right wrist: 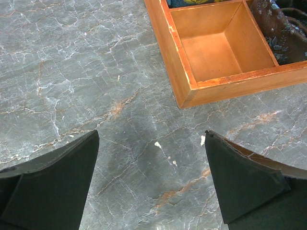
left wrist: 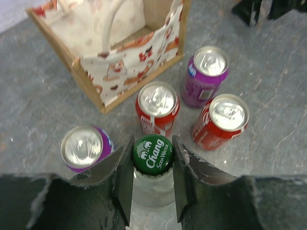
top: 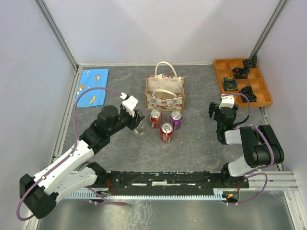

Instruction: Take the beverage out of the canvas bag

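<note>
The canvas bag (top: 165,91) stands upright at the back middle, tan with white-and-red patterned sides and cream handles; it also shows in the left wrist view (left wrist: 124,62). My left gripper (top: 137,120) (left wrist: 152,140) is shut on the neck of a clear glass bottle (left wrist: 152,154) with a green Chang cap, left of the bag's front. Two red cans (top: 156,118) (top: 166,132) and a purple can (top: 176,120) stand in front of the bag. Another purple can (left wrist: 82,148) stands beside the bottle. My right gripper (top: 216,112) (right wrist: 151,158) is open and empty over bare table.
An orange compartment tray (top: 242,81) (right wrist: 182,72) holding dark objects sits at the back right, close to my right gripper. A blue cloth (top: 92,86) lies at the back left. Metal frame posts and walls enclose the grey marbled table (top: 201,153).
</note>
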You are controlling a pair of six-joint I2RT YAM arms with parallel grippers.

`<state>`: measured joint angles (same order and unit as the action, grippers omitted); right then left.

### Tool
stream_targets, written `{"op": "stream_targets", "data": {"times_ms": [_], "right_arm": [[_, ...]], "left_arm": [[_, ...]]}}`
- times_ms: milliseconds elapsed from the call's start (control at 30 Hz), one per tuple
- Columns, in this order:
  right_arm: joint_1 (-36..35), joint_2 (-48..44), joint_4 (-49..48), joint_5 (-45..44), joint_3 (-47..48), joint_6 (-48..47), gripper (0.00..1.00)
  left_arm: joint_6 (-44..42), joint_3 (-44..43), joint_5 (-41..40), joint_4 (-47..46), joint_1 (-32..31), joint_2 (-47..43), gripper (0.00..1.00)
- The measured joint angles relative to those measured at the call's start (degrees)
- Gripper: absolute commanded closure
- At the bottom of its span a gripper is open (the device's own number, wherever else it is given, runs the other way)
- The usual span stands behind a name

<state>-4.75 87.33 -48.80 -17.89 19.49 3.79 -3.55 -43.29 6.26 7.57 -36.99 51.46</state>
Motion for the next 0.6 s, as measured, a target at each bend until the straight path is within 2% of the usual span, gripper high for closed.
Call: {"op": "stream_targets", "data": {"times_ms": [33, 200, 600], "right_arm": [[0.0, 0.0, 0.0, 0.0, 0.0, 0.0, 0.01], [0.0, 0.0, 0.0, 0.0, 0.0, 0.0, 0.01], [0.0, 0.0, 0.0, 0.0, 0.0, 0.0, 0.01]], "left_arm": [[0.5, 3.0, -0.7, -0.5, 0.0, -1.6, 0.97], [1.2, 6.6, -1.8, -2.1, 0.0, -2.5, 0.97], [4.5, 13.6, -0.5, -16.0, 0.0, 1.6, 0.97]]}}
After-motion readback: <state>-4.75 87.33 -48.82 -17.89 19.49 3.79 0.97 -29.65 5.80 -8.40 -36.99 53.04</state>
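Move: The soda bottle hangs by its cap from the left hand, bound for the clear patch of table almost straight below, about 24 cm under the fingers. From this hand, the left purple can stands some 10 cm ahead and 4 cm left, the middle red can 7 cm ahead and 7 cm right, and the front red can level and about 12 cm right. From the right hand the patch is roughly 12 cm back and 41 cm left. The bottle, still pinched at its green cap, is lowered upright by the left hand about 6 cm towards the open table beside the cans. The descent is quick at first, then slower and steady, with a sideways wobble of only about a centimetre; the fingers keep their hold and the wrist barely turns. ##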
